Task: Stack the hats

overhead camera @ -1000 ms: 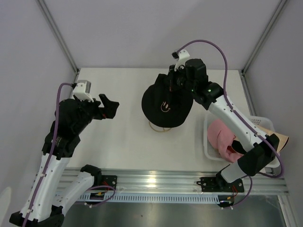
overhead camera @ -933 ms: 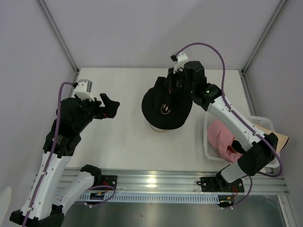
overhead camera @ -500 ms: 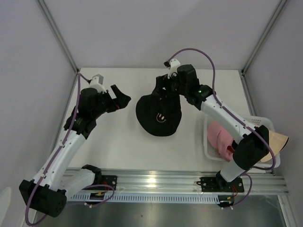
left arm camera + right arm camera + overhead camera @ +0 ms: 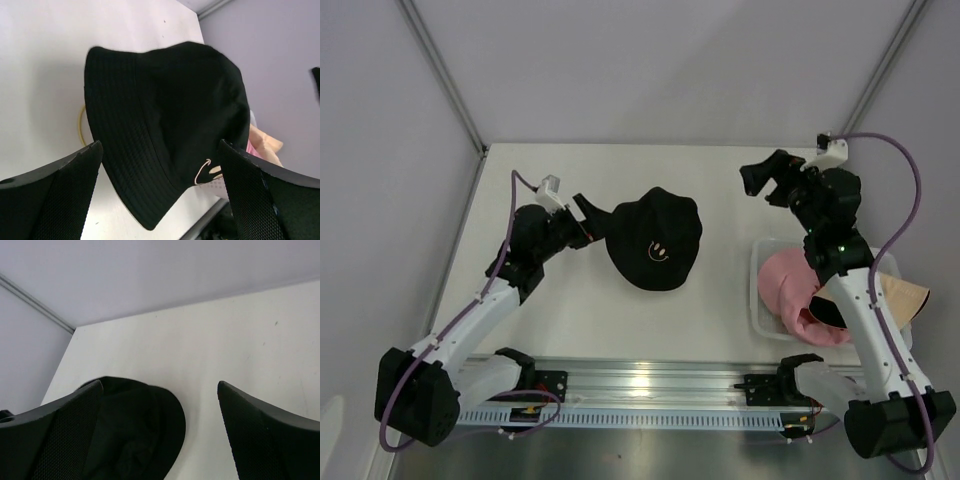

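A black hat (image 4: pixel 655 240) with a small smiley mark sits draped at the table's middle. In the left wrist view the black hat (image 4: pixel 165 110) fills the space just ahead. My left gripper (image 4: pixel 588 222) is open at its left brim, its fingers (image 4: pixel 55 195) wide apart with nothing clamped. My right gripper (image 4: pixel 766 184) hangs open and empty to the hat's upper right, well apart from it. From there the black hat (image 4: pixel 132 432) shows at lower left. A pink hat (image 4: pixel 790 285) lies in the basket, and a beige hat (image 4: pixel 908 295) is at its right side.
The white mesh basket (image 4: pixel 756 300) stands at the right near the front rail. A gold wire ring (image 4: pixel 80 125) peeks out from under the black hat's brim. Grey walls close in the back and both sides.
My right gripper opened, let go of the black hat and pulled back to the right. The hat shifted left and settled. My left arm reached in to the hat's left brim.
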`<move>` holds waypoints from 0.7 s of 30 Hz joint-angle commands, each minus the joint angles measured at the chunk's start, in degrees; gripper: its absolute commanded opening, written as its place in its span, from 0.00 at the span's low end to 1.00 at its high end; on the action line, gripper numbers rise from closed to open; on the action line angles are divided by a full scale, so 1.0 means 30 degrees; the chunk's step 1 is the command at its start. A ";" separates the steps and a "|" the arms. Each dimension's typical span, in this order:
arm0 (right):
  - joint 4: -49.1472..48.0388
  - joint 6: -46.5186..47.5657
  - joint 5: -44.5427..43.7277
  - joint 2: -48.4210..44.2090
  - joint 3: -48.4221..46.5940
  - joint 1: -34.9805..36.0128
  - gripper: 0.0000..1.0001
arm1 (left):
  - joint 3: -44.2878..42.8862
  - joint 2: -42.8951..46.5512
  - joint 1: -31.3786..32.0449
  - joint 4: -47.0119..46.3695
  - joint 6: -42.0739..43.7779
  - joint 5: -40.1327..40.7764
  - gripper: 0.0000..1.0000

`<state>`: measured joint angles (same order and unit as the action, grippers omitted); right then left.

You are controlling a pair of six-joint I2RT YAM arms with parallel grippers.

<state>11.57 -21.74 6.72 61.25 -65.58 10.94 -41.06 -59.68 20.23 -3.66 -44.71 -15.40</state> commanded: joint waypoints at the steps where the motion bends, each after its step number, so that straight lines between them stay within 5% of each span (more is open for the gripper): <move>1: -0.3581 -0.3035 0.1477 0.0442 0.3485 -0.0657 0.99 | 0.0854 -0.0904 0.0142 -0.5129 -0.2088 -0.1867 1.00; 9: -0.6992 -0.4268 0.2624 0.2256 0.5542 -0.0513 0.99 | 0.0852 -0.4040 0.0171 -0.7216 -0.3111 -0.2543 0.97; 21: -0.7256 -0.3273 0.1920 0.3604 0.5221 0.1098 0.99 | 0.2406 -0.4129 0.0142 -0.5167 -0.2323 -0.0228 0.97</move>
<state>-6.57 -32.93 13.41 71.22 -47.81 12.73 -34.09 -72.97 20.40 -18.28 -52.80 -17.67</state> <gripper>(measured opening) 0.993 0.964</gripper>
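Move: The black hat sits on the wire stand. Its middle is about 17 cm to the left hand's right, some 4 cm back and 5 cm lower; the stand's middle is beneath, some 13 cm below that hand. From the right hand the hat is about 23 cm left, 9 cm back and 15 cm down. The pink hat in the tray is roughly 13 cm right of the right hand, 20 cm back and 32 cm below. Down, mostly: the right hand drops about 14 cm in the first half, then levels off and slides left towards the black hat's right brim, fingers tipping down some 15 degrees. The left hand edges right and slightly forward at the hat's left brim, then sinks, about 8 cm in all, easing back left a little. Both grippers stay wide open. ##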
